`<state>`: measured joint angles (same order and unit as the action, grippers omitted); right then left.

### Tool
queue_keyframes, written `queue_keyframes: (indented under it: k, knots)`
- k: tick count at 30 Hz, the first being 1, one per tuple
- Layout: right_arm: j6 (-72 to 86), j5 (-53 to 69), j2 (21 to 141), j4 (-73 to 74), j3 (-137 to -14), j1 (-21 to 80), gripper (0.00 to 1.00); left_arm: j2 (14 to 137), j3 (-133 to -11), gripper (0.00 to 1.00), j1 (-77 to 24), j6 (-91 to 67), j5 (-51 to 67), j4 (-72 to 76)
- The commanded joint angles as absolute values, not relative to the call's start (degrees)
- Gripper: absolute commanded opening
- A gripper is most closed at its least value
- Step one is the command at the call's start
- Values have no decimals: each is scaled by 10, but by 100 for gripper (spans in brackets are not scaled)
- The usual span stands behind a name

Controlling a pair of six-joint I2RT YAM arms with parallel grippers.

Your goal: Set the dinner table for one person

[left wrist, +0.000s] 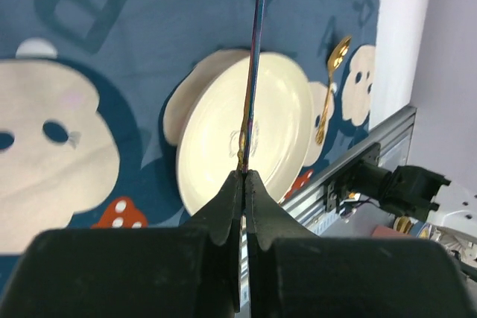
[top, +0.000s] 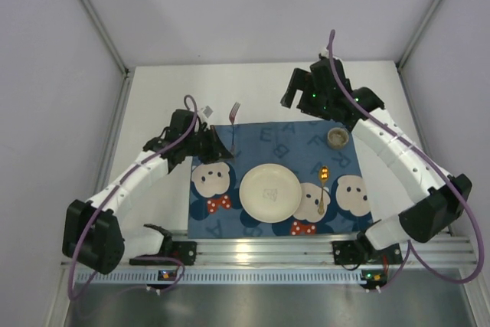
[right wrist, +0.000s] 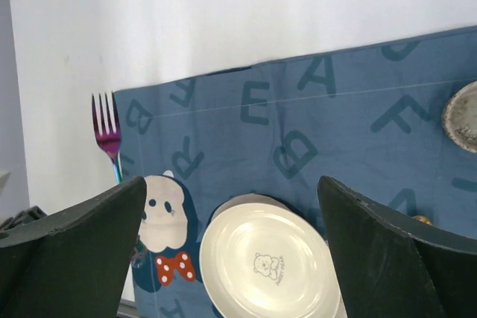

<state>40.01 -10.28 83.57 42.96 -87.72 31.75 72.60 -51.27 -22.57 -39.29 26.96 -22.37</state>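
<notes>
A fork with a pink-purple iridescent head point(top: 234, 107) is pinched by its thin handle point(left wrist: 253, 72) in my left gripper point(top: 220, 145), which is shut on it point(left wrist: 244, 176). Its tines point(right wrist: 106, 126) point away over the white dinner table point(top: 260, 89) at the back left corner of the navy placemat point(top: 260, 143). A cream plate point(top: 269, 193) sits mid-mat, with a gold spoon point(top: 322, 189) to its right and a small round bowl point(top: 338, 137) at the back right. My right gripper point(top: 305, 93) hangs open and holds nothing point(right wrist: 231, 184) above the mat's far edge.
The placemat carries cartoon mouse faces point(top: 212, 180) and letters. An aluminium rail point(top: 268, 249) runs along the near edge with both arm bases on it. Grey walls close in the table on the left, right and back.
</notes>
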Motion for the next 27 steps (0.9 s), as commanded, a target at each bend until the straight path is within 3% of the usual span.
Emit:
queue_keyframes:
  k: [1, 6, 16, 22, 27]
  knots:
    - [371, -118, 799, 437, -872, 301, 98, 684, -458, 0, -219, -379, 279, -284]
    - [362, -113, 781, 443, -846, 291, 98, 666, -405, 0, -212, -381, 269, -353]
    - [360, -91, 751, 444, -761, 291, 98, 621, -299, 0, -209, -428, 317, -310]
    - [359, -87, 742, 444, -735, 290, 98, 648, -279, 13, -210, -456, 287, -285]
    - [361, -83, 736, 441, -723, 290, 97, 678, -300, 31, -209, -449, 273, -300]
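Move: The left hand holds the fork by its handle end, tines forward; the red bow on the mat, where that end is headed, lies about 11 cm back, 4 cm left and 15 cm below. The plate's middle is some 7 cm back and 12 cm to this hand's right; the left mouse face, about 4 cm back and 7 cm left. From the empty right hand the bow lies about 20 cm back, 27 cm left and 26 cm below. Left hand lowers the fork 12 cm back and down beside the plate, releasing it; open right hand sinks back-right. ##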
